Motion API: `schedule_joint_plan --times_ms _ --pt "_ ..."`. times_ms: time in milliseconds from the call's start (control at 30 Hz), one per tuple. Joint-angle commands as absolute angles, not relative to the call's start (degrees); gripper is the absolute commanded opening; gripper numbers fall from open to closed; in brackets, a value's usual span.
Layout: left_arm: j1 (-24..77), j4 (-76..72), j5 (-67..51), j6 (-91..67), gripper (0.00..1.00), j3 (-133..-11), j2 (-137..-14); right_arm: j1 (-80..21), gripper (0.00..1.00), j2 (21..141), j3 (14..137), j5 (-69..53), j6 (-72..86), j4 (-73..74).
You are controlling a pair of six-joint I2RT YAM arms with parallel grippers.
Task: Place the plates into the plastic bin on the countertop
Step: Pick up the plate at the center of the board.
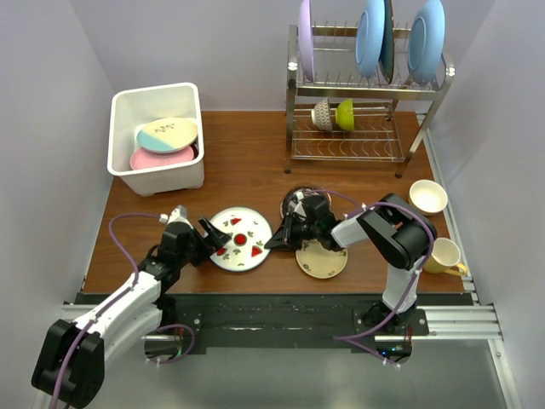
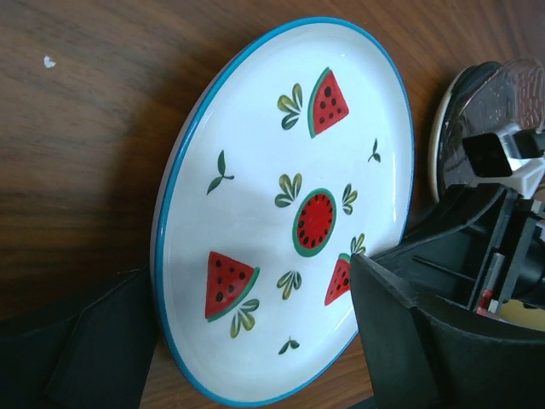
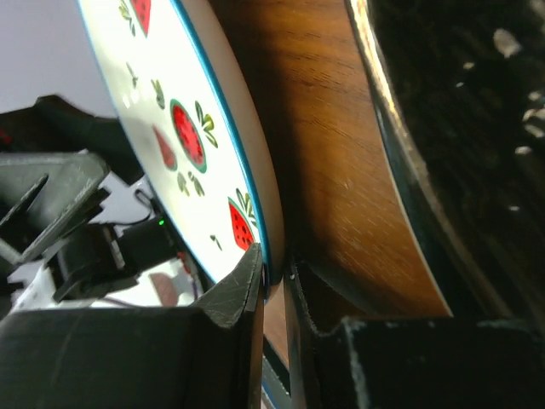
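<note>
A white plate with watermelon motifs and a blue rim (image 1: 240, 239) lies mid-countertop (image 1: 247, 162). My right gripper (image 1: 272, 242) is shut on its right rim; in the right wrist view the fingertips (image 3: 255, 281) pinch the rim of this plate (image 3: 170, 119). My left gripper (image 1: 213, 240) stands open at the plate's left edge, and the plate (image 2: 281, 213) fills the gap between its jaws (image 2: 255, 358). The white plastic bin (image 1: 155, 95) at the back left holds a pink plate (image 1: 157, 158) and a blue-and-cream plate (image 1: 167, 134). A dark glass plate (image 1: 298, 198) and a cream plate (image 1: 324, 262) lie by the right arm.
A two-tier steel rack (image 1: 368, 119) at the back right holds lilac and light-blue plates above and small bowls below. A cream bowl (image 1: 427, 196) and a yellowish mug (image 1: 446, 256) sit at the right edge. White walls close in on both sides.
</note>
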State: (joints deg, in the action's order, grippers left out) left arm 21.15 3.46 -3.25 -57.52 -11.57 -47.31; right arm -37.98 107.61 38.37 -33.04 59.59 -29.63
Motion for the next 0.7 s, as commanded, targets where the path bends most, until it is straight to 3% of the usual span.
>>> schedule_joint_plan --times_ms 0,333,567,667 --pt "21.53 -4.82 -6.06 -58.18 0.88 -5.55 -48.17 -38.5 0.0 116.53 33.4 -35.77 57.39 -31.44" --pt "21.53 -8.27 -8.52 -57.22 0.74 -3.34 -42.45 -38.23 0.0 114.36 33.57 -35.86 55.11 -29.54" --pt "21.53 -7.56 -10.63 -55.72 0.55 -5.97 -42.28 -38.23 0.0 108.81 35.06 -34.19 52.83 -23.04" --pt "21.53 -5.72 -10.64 -55.11 0.54 -7.46 -41.66 -38.32 0.0 106.19 35.68 -33.14 51.33 -19.97"
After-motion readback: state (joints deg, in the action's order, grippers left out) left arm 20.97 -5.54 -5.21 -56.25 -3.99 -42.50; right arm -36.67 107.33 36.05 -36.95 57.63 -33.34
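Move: The left hand's open fingers straddle the near-left rim of the watermelon plate at the center; the plate's middle lies about 7 cm to its right, 2 cm ahead and 2 cm lower. The plastic bin is roughly 27 cm ahead and 17 cm left of that hand. The right hand already pinches the opposite rim, with the plate's middle some 8 cm left and 2 cm ahead; from this hand the dark plate is about 13 cm ahead and 12 right, the floral plate 17 right and 4 back. With the watermelon plate's rim between its fingers, the left hand eases forward barely a centimetre, then draws back a little over 1 cm and sinks about half a centimetre, its fingers tipping up toward level by some 5–10 degrees while they close from nearly wide open to about half. The right hand keeps its pinch on the far rim throughout, tilting slightly so its left side rises and, late on, shifting under 1 cm back and to the right. ##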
